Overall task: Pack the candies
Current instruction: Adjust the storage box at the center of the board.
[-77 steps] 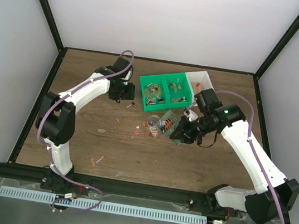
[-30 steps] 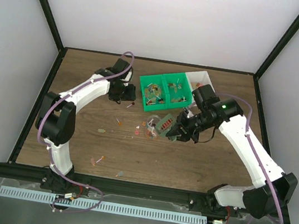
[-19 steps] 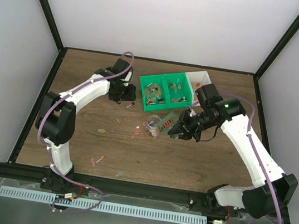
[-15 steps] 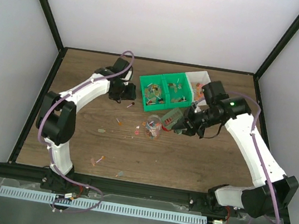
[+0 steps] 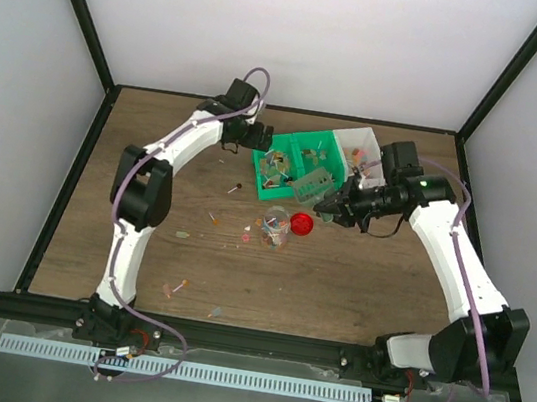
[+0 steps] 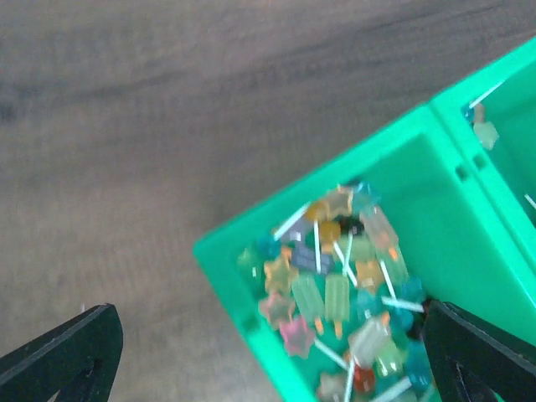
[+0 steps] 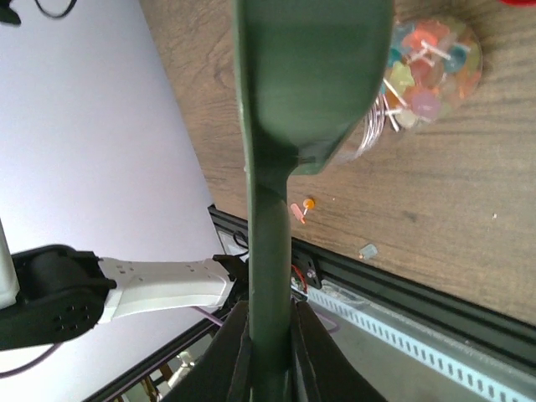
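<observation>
Candies [image 6: 335, 285], small and in mixed colours, fill the left compartment of the green bin [image 6: 226, 268]. My left gripper [image 6: 268, 368] hovers over that corner, open wide, with nothing between its fingers [image 6: 67, 360]. From above, the left gripper [image 5: 258, 139] is at the bin's [image 5: 261, 196] left end. My right gripper [image 7: 270, 335] is shut on the handle of the green scoop [image 7: 310, 67]. The scoop [image 5: 315, 181] hangs over the bin's near edge. The clear jar [image 5: 275, 227] holds candies [image 7: 427, 67]. Loose candies [image 5: 213, 219] lie on the table.
A round red lid [image 5: 302, 223] lies just right of the jar. A white bin [image 5: 357, 136] stands at the green bin's right. More stray sweets [image 5: 175, 288] lie near the table's front edge, close to the black rail [image 5: 248, 338].
The left arm has swung from left of the bin to over its left compartment and its jaws have opened. The right arm has carried the scoop from the jar toward the bin.
</observation>
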Motion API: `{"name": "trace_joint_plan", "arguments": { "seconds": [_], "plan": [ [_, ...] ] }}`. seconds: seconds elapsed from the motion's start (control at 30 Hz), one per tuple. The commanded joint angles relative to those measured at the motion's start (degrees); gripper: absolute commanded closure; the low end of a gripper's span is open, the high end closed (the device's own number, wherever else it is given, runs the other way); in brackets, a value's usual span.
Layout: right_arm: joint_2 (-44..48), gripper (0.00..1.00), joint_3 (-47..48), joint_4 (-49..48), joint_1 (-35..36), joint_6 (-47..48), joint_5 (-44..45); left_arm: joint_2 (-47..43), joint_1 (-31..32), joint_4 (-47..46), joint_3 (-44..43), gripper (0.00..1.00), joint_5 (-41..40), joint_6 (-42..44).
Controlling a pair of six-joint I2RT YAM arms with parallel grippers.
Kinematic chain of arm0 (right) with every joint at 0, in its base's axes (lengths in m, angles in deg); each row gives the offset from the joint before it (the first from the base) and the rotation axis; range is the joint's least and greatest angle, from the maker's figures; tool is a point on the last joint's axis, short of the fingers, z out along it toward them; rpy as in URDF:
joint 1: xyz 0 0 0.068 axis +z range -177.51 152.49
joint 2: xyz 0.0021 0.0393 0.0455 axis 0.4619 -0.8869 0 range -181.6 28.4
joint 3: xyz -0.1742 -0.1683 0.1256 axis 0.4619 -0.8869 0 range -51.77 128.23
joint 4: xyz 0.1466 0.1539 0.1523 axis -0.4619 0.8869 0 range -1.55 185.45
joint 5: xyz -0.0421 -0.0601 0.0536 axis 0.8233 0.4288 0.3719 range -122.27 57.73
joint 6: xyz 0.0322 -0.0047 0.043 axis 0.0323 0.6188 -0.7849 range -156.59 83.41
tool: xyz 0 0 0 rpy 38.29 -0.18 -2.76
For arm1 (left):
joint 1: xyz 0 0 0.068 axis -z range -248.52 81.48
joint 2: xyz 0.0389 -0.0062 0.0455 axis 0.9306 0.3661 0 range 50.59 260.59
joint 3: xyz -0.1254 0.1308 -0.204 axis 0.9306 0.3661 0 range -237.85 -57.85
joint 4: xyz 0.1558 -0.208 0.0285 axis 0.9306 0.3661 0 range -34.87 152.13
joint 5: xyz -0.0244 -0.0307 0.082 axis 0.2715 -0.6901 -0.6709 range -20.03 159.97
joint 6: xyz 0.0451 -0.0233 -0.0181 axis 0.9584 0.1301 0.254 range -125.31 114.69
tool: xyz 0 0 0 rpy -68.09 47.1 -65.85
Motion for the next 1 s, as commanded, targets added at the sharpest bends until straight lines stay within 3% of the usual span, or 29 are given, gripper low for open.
{"name": "trace_joint_plan", "arguments": {
  "seconds": [0.0,0.17,0.37,0.57,0.73,0.97],
  "plan": [
    [-3.9,0.99,0.6,-4.0,-2.3,7.3,-4.1,6.4,-0.3,-2.5,-9.0,0.00,0.6,11.2],
    [-9.5,0.99,2.9,-1.5,-7.5,16.1,-8.0,12.0,-0.4,-2.8,-15.6,0.03,2.9,22.2],
    [-15.5,0.99,5.5,3.4,-12.2,24.4,-9.5,15.0,-1.0,-3.7,-16.5,0.11,4.1,26.9],
    [-18.6,0.99,4.0,0.8,-12.4,24.4,-12.0,17.3,-1.0,-5.8,-17.6,0.26,3.0,27.2],
    [-18.8,0.99,7.0,0.4,-12.3,25.0,-10.6,17.6,-0.9,-7.1,-18.0,0.50,2.9,23.9],
    [-17.0,0.99,3.2,-1.7,-12.4,24.2,-10.0,15.2,0.4,-5.2,-16.3,0.52,3.8,24.7]
  ]
}}
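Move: The storage box's far left corner lies about 6 cm ahead of the left hand, 2 cm to its right and 5 cm below; the middle of the whole box is some 16 cm right, 2 cm ahead and 9 cm down. From the right hand, which holds the scoop, that middle is roughly 28 cm straight ahead and 22 cm down, with the candy jar some 10 cm ahead and 9 cm left, and the red lid 12 cm ahead and 3 cm left, both low. The left hand reaches about 6 cm forward and a little right, then sinks some 5 cm onto the storage box's far rim near its left corner, turning clockwise some 20 degrees and closing from wide open to about half, one finger outside the rim and one inside. Meanwhile the right hand, keeping its grip on the scoop, goes about 8 cm forward and 5 cm down, also edging right, away from the jar and towards the box. ##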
